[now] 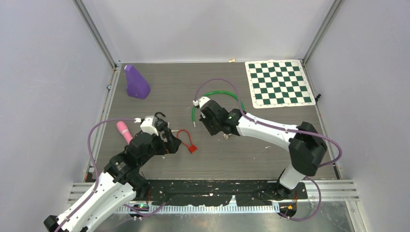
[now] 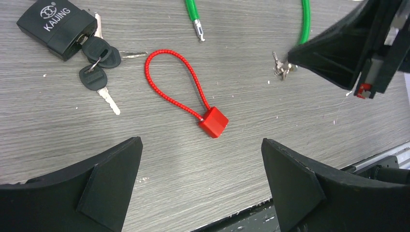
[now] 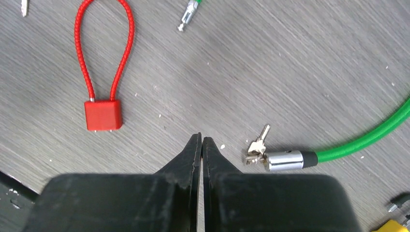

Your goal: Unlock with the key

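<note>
A green cable lock (image 3: 362, 140) ends in a silver cylinder (image 3: 285, 160) with a small bunch of keys (image 3: 256, 147) stuck in its face. Its free pin end (image 3: 186, 21) lies apart on the table. My right gripper (image 3: 201, 140) is shut with nothing between its fingers, its tip just left of the keys and not touching them. In the top view the right gripper (image 1: 221, 131) sits beside the keys (image 1: 225, 137). My left gripper (image 2: 200, 142) stands wide open above the table, just short of a red cable padlock (image 2: 214, 122).
A black padlock (image 2: 55, 26) with black-headed keys (image 2: 99, 63) lies left of the red one. A purple cone-like object (image 1: 137, 83) stands at the back left, a chessboard mat (image 1: 278, 83) at the back right and a pink object (image 1: 124, 130) by the left arm.
</note>
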Robot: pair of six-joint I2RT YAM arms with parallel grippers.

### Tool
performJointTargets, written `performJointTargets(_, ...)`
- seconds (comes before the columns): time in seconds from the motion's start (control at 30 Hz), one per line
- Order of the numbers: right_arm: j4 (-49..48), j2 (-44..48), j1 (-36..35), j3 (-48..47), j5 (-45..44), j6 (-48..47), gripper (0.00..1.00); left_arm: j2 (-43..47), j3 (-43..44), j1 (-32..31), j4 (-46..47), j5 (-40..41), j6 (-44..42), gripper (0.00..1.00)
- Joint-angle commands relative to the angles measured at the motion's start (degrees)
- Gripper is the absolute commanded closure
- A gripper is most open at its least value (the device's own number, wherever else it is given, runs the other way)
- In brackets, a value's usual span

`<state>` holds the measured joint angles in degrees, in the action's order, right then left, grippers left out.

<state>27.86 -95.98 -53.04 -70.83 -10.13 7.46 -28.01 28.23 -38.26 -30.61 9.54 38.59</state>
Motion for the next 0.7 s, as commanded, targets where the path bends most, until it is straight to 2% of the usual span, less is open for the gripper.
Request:
performJointTargets(0.0,-6.1,3.6,-0.1,7.1,-0.4,1.3,0.95,0.7,-0.6,-0.1,2.7,1.1,0.3,0.02)
performJointTargets(0.23,-6.1,4.7,-2.0,18.2,0.5,4.9,0.94,-0.3,-1.1,-0.1,3.4,0.0,0.8,0.02)
performJointTargets(0.37,-5.4,9.0,-4.1,23.7,1.7,8.8,0.92,0.1,-1.5,-0.1,4.0,0.1,0.8,0.02)
performJointTargets(0.5,-2.4,14.4,-5.3,25.6,1.7,12.9,0.69,-0.4,-1.9,-0.1,5.1,-0.4,0.9,0.02)
performJointTargets(0.67,0.2,18.3,-4.8,24.5,2.8,11.1,0.54,-1.4,-1.4,-0.1,5.5,-1.3,1.0,0.02)
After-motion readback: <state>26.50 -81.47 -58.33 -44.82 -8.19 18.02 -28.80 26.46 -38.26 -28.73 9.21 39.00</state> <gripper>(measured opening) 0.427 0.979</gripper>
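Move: The small bunch of keys, hidden between the right fingertips, goes to a bare patch of table about 8 cm back, 6 cm right and 9 cm below that hand. The green lock's cylinder lies some 11 cm to the hand's right and 1 cm ahead; the red lock's body is about 7 cm left and 7 cm back. From the left hand the patch is roughly 20 cm right, level fore and aft, 13 cm lower. The small bunch of keys, still pinched by the right hand, is carried back, to the right and down about 8 cm, away from the green lock towards bare table. Close above the wood the fingers open to a bit under half and let go of the keys, while the hand goes on back and right, rising about 1 cm at the end; its fingers swing some 10 degrees nearer to pointing straight down. ##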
